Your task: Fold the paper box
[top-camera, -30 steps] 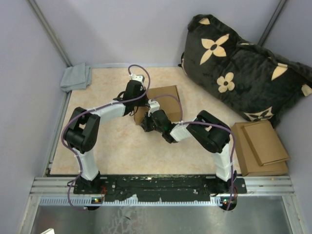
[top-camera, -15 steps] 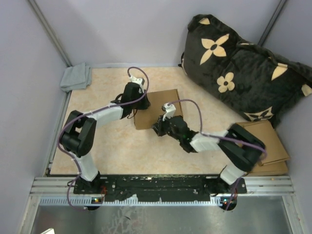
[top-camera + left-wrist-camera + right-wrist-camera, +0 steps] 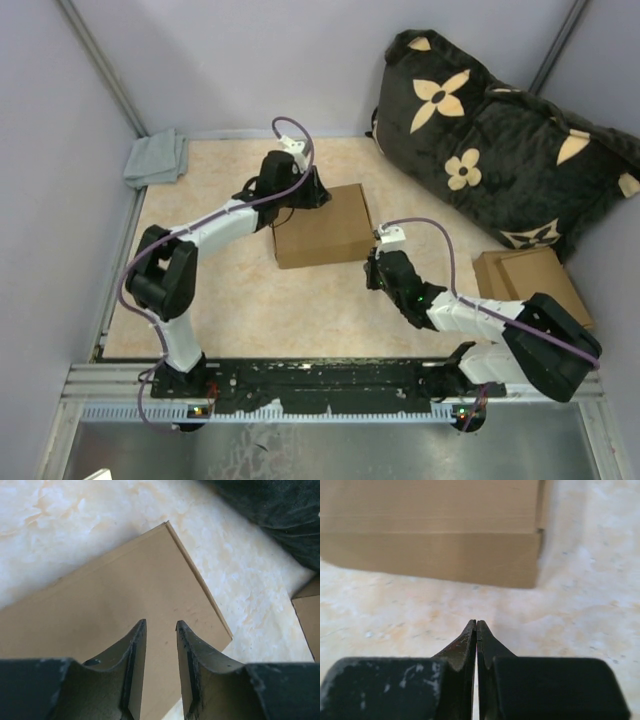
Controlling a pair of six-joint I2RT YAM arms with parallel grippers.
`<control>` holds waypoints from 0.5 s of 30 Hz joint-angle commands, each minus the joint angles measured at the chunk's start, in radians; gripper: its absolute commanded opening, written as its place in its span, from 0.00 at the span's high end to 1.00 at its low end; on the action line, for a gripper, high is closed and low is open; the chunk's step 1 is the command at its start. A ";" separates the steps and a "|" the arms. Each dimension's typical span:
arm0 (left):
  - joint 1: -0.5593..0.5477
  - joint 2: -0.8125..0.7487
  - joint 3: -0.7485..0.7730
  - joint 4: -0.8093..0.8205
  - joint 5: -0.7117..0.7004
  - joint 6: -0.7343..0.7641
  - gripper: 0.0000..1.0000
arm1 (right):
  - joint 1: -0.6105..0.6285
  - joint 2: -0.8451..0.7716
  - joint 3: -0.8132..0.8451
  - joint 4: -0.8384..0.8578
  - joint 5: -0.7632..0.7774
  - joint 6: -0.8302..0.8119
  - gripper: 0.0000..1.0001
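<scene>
The paper box [image 3: 322, 226] lies closed and flat on the table, a plain brown shallow carton. In the top view my left gripper [image 3: 312, 191] hovers over the box's far left edge. The left wrist view shows its fingers [image 3: 136, 650] apart above the box lid [image 3: 100, 595], nothing between them. My right gripper [image 3: 375, 271] is off the box, just beyond its near right corner. In the right wrist view that gripper [image 3: 476, 623] is shut and empty, pointing at the box's side wall [image 3: 435, 555] across bare table.
A large black pillow with tan flowers [image 3: 500, 140] leans at the back right. A stack of flat brown cardboard pieces [image 3: 535, 295] lies at the right edge. A grey cloth [image 3: 157, 158] sits in the far left corner. Walls close in the table.
My right arm has drawn back off the box toward the near right, staying shut. My left gripper has opened and shifted a little toward the far edge of the box.
</scene>
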 commanded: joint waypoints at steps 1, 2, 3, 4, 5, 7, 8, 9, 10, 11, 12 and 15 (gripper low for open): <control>-0.024 0.106 0.102 0.037 0.042 -0.009 0.63 | -0.084 0.035 0.005 0.050 0.058 0.049 1.00; -0.027 0.129 0.115 0.038 0.041 -0.008 0.63 | -0.089 0.047 0.007 0.058 0.058 0.050 1.00; -0.027 0.152 0.127 0.038 0.041 -0.006 0.63 | -0.092 0.061 0.014 0.064 0.064 0.047 1.00; -0.027 0.175 0.136 0.032 0.043 -0.006 0.63 | -0.092 0.080 0.028 0.067 0.068 0.042 1.00; -0.027 0.196 0.144 0.029 0.047 -0.008 0.63 | -0.093 0.102 0.043 0.060 0.073 0.040 1.00; -0.028 0.236 0.149 0.028 0.063 -0.016 0.63 | -0.099 0.153 0.076 0.036 0.076 0.044 1.00; -0.030 0.245 0.147 0.028 0.074 -0.020 0.63 | -0.101 0.181 0.088 0.028 0.076 0.047 1.00; -0.032 0.255 0.143 0.033 0.080 -0.023 0.63 | -0.101 0.201 0.093 0.039 0.070 0.050 1.00; -0.034 0.263 0.136 0.036 0.086 -0.024 0.63 | -0.103 0.217 0.093 0.066 0.065 0.053 1.00; -0.036 0.269 0.134 0.035 0.093 -0.023 0.64 | -0.103 0.235 0.094 0.092 0.062 0.059 1.00; -0.040 0.274 0.133 0.030 0.105 -0.019 0.64 | -0.111 0.257 0.097 0.118 0.054 0.064 1.00; -0.050 0.293 0.118 0.012 0.153 -0.005 0.66 | -0.149 0.335 0.132 0.199 0.017 0.078 1.00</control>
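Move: The box lies closed under the left hand, its middle about 10 cm below, 1 cm back and 1 cm to the right; the dark cushion leans some 12 cm ahead of that hand and 36 cm to its right. From the right hand, the box's near right corner is about 5 cm straight ahead and 2 cm down, the box's middle some 11 cm ahead, 11 cm left and 2 cm down, and the flat cardboard pieces about 38 cm right and 3 cm back. The left hand sinks about 6 cm towards the lid while swinging some 4 cm right, its fingers still about a third open, and its descent stops with the tips seeming to rest on the lid right of its middle. At the same time the right hand, fingers kept shut, drops about 5 cm in front of the box, easing some 3 cm forward towards the front face by the near right corner and at first about 3 cm right, turning some 10 degrees clockwise and tipping down a little; contact there can't be seen. ##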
